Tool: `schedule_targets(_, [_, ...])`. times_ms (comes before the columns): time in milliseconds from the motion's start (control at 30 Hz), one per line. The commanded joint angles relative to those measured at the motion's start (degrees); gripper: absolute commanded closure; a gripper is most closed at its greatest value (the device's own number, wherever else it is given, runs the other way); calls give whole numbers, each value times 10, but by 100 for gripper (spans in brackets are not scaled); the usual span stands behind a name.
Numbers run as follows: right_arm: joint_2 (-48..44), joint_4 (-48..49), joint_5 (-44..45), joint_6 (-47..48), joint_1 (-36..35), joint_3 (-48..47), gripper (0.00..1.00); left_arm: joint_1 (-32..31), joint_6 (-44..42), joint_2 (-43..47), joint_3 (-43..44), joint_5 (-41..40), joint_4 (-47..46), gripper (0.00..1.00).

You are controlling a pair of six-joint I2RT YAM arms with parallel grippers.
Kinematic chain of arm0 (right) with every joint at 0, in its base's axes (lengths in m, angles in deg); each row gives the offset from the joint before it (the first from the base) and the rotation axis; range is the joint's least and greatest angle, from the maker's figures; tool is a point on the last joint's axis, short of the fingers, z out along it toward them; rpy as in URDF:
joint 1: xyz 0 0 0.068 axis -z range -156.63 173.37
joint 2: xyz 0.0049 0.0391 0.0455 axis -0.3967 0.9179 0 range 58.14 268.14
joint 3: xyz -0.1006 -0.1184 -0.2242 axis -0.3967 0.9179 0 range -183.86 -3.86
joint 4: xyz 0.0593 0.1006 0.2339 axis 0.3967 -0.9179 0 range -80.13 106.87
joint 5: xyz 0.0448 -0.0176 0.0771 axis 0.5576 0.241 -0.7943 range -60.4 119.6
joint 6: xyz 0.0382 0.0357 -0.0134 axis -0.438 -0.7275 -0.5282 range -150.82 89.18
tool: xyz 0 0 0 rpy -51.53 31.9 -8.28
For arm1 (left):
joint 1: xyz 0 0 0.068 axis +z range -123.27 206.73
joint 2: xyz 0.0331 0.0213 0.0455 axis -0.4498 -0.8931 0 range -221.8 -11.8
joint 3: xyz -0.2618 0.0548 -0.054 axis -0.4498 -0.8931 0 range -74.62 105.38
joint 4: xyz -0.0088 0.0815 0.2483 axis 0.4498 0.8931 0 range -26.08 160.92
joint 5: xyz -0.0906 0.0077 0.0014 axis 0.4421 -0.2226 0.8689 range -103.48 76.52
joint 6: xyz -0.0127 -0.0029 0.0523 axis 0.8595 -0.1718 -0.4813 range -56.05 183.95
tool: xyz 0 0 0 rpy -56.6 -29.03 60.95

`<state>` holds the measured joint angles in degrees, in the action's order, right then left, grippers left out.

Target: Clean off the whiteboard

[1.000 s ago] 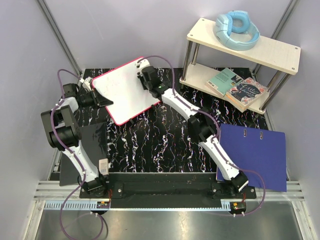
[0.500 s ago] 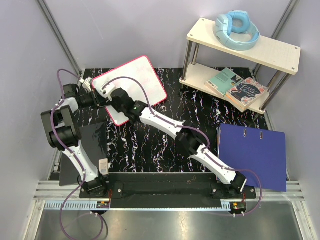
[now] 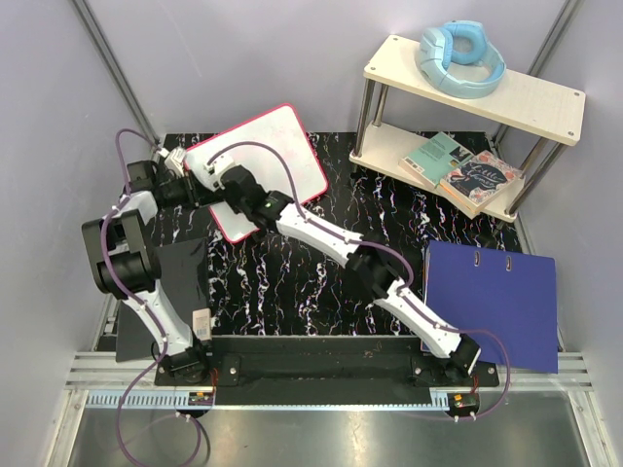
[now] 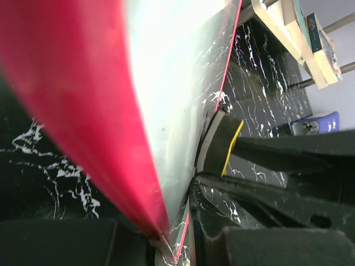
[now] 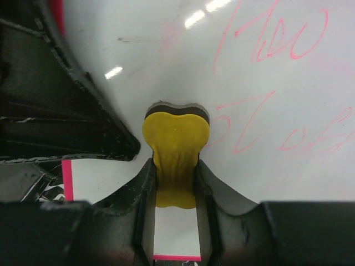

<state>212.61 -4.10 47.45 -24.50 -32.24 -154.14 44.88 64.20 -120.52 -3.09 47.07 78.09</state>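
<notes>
The whiteboard [image 3: 277,151], white with a red-pink rim, lies tilted at the back left of the table. My left gripper [image 3: 198,183] is shut on its left edge; in the left wrist view the red rim [image 4: 83,111] runs down between the jaws. My right gripper [image 3: 227,182] is shut on a yellow-and-black eraser [image 5: 176,145], pressed on the board's left part close to the left gripper. Pink writing [image 5: 277,72] shows on the whiteboard [image 5: 166,50] beyond the eraser. The eraser [image 4: 221,143] also shows in the left wrist view.
A two-tier shelf [image 3: 545,102] at the back right carries blue headphones [image 3: 459,56] and books [image 3: 462,167]. A blue folder [image 3: 496,302] lies at the right. A black flat panel [image 3: 180,282] lies by the left arm's base.
My right gripper swept with the eraser from the board's far right side over to its left part, near the left gripper. The board shifted a little to the right.
</notes>
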Motion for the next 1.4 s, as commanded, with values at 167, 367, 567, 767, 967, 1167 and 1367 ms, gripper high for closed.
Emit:
schedule_targets(167, [-52, -28, 25, -52, 104, 70, 100, -25, -182, 33, -25, -142, 86, 100])
schedule_targets(367, [-68, -26, 20, -56, 119, 96, 100, -12, -284, 29, 30, -122, 235, 100])
schedule_targets(567, [-75, -18, 13, -76, 125, 113, 100, -1, -367, 25, 41, -133, 309, 100])
schedule_targets(767, [-109, 25, 10, -74, 125, 168, 100, 3, -410, 29, 20, -177, 307, 100])
schedule_targets(967, [-150, 81, -11, -69, 124, 231, 100, 5, -409, 30, 12, -210, 273, 100])
schedule_targets(1167, [-150, 99, -11, -40, 97, 235, 100, 4, -395, 38, 5, -227, 239, 100])
schedule_targets(1367, [-153, 122, -12, -47, 78, 268, 100, 26, -338, 33, 17, -175, 223, 100])
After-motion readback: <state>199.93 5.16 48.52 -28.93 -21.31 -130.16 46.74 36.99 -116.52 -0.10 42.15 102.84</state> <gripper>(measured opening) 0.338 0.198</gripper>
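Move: The eraser is already in my right hand, on the board's left part. The middle of the pink writing lies about 7 cm ahead and 8 cm to the right, a little below. From the eraser, the whiteboard's near-left corner is some 12 cm back, straight behind, and its near-right corner 24 cm right and 2 cm ahead. From my left hand, on the board's left edge, the writing is about 9 cm ahead and 11 cm right. I sweep the pinched eraser with my right hand across the board, right and forward past the writing, about 16 cm, turning some 15 degrees clockwise, then ease back a couple of centimetres. Meanwhile my left hand keeps its hold on the left edge, rises briefly, then draws back about 4 cm towards the near-left corner, sinking again and rolling its left side up. ##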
